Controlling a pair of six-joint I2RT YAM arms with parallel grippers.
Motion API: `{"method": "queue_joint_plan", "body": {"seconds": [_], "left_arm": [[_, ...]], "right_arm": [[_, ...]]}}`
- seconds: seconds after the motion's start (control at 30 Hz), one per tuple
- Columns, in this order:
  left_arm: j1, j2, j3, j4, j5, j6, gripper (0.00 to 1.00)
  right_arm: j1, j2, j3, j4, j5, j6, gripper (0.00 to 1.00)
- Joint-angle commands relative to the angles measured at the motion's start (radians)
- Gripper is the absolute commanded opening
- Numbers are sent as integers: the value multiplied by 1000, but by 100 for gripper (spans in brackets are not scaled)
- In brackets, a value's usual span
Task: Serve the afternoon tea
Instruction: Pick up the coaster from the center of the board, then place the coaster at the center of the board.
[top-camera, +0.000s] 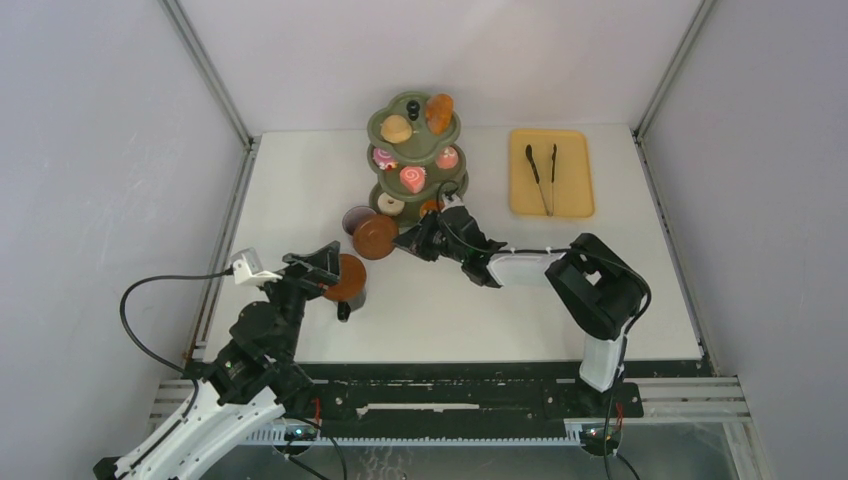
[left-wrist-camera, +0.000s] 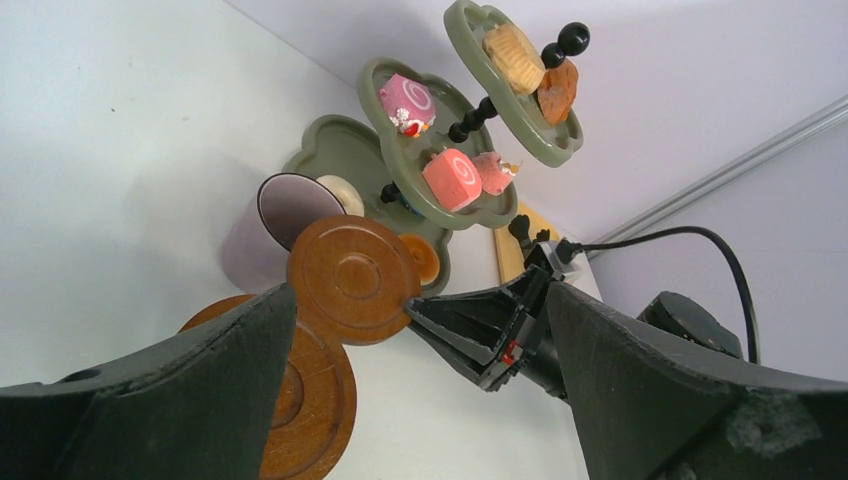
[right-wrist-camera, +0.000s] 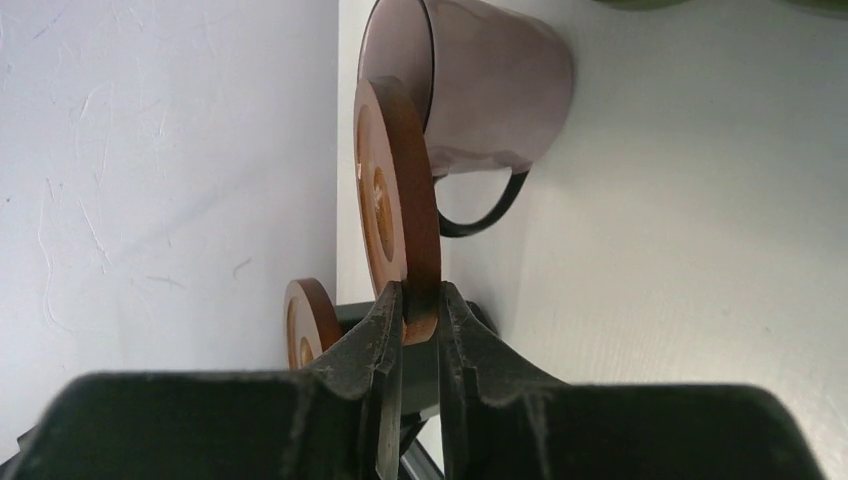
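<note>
The olive-green three-tier stand (top-camera: 415, 150) (left-wrist-camera: 455, 195) at the back holds buns, pink swirl cakes and donuts. A mauve cup (top-camera: 355, 217) (right-wrist-camera: 490, 80) stands in front of it. My right gripper (top-camera: 410, 241) (right-wrist-camera: 415, 310) is shut on the rim of a brown saucer (top-camera: 376, 237) (left-wrist-camera: 352, 278) (right-wrist-camera: 395, 210), held just beside that cup. A second brown saucer (top-camera: 347, 278) (left-wrist-camera: 305, 400) lies nearer the left arm, seemingly over a dark cup (top-camera: 350, 303). My left gripper (top-camera: 325, 272) (left-wrist-camera: 420, 290) stands open next to it, with nothing between its fingers.
A flat orange-yellow tray (top-camera: 551, 172) with black tongs (top-camera: 542, 175) lies at the back right. The right arm's forearm (top-camera: 520, 268) stretches across the middle of the white table (top-camera: 560, 310). Grey walls close in both sides and the back.
</note>
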Motion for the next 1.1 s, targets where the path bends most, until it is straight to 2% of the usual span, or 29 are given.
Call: {"method": "queue_joint_plan", "body": {"seconds": [0.0,0.6,0.83,1.07], "left_arm": [[5,12,52,37,3,-5,100],[5,78,46,100,18,-5,100],[5,130,37,141,22,-2,100],[5,164,21,170,34,-8,100]], "right_arm": [[-2,-106,-52,69,32,-4,2],[-89,-407,-452,77,79,17,1],[-167,-457,-564,93,65,21,0],[-220,-438,-630,133,40,34,1]]}}
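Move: The right hand holds the coaster by its edge; the open table where it is headed lies about 12 cm right, 6 cm back and 10 cm below. The uncovered lilac mug stands some 8 cm left and 3 cm ahead, the lidded dark mug 11 cm left and 9 cm back, both some 6 cm lower. From the left hand that open table is roughly 25 cm right, 3 cm ahead and 22 cm down. Keeping its pinch, the right hand carries the coaster about 17 cm right from the lilac mug, backing and sinking. ##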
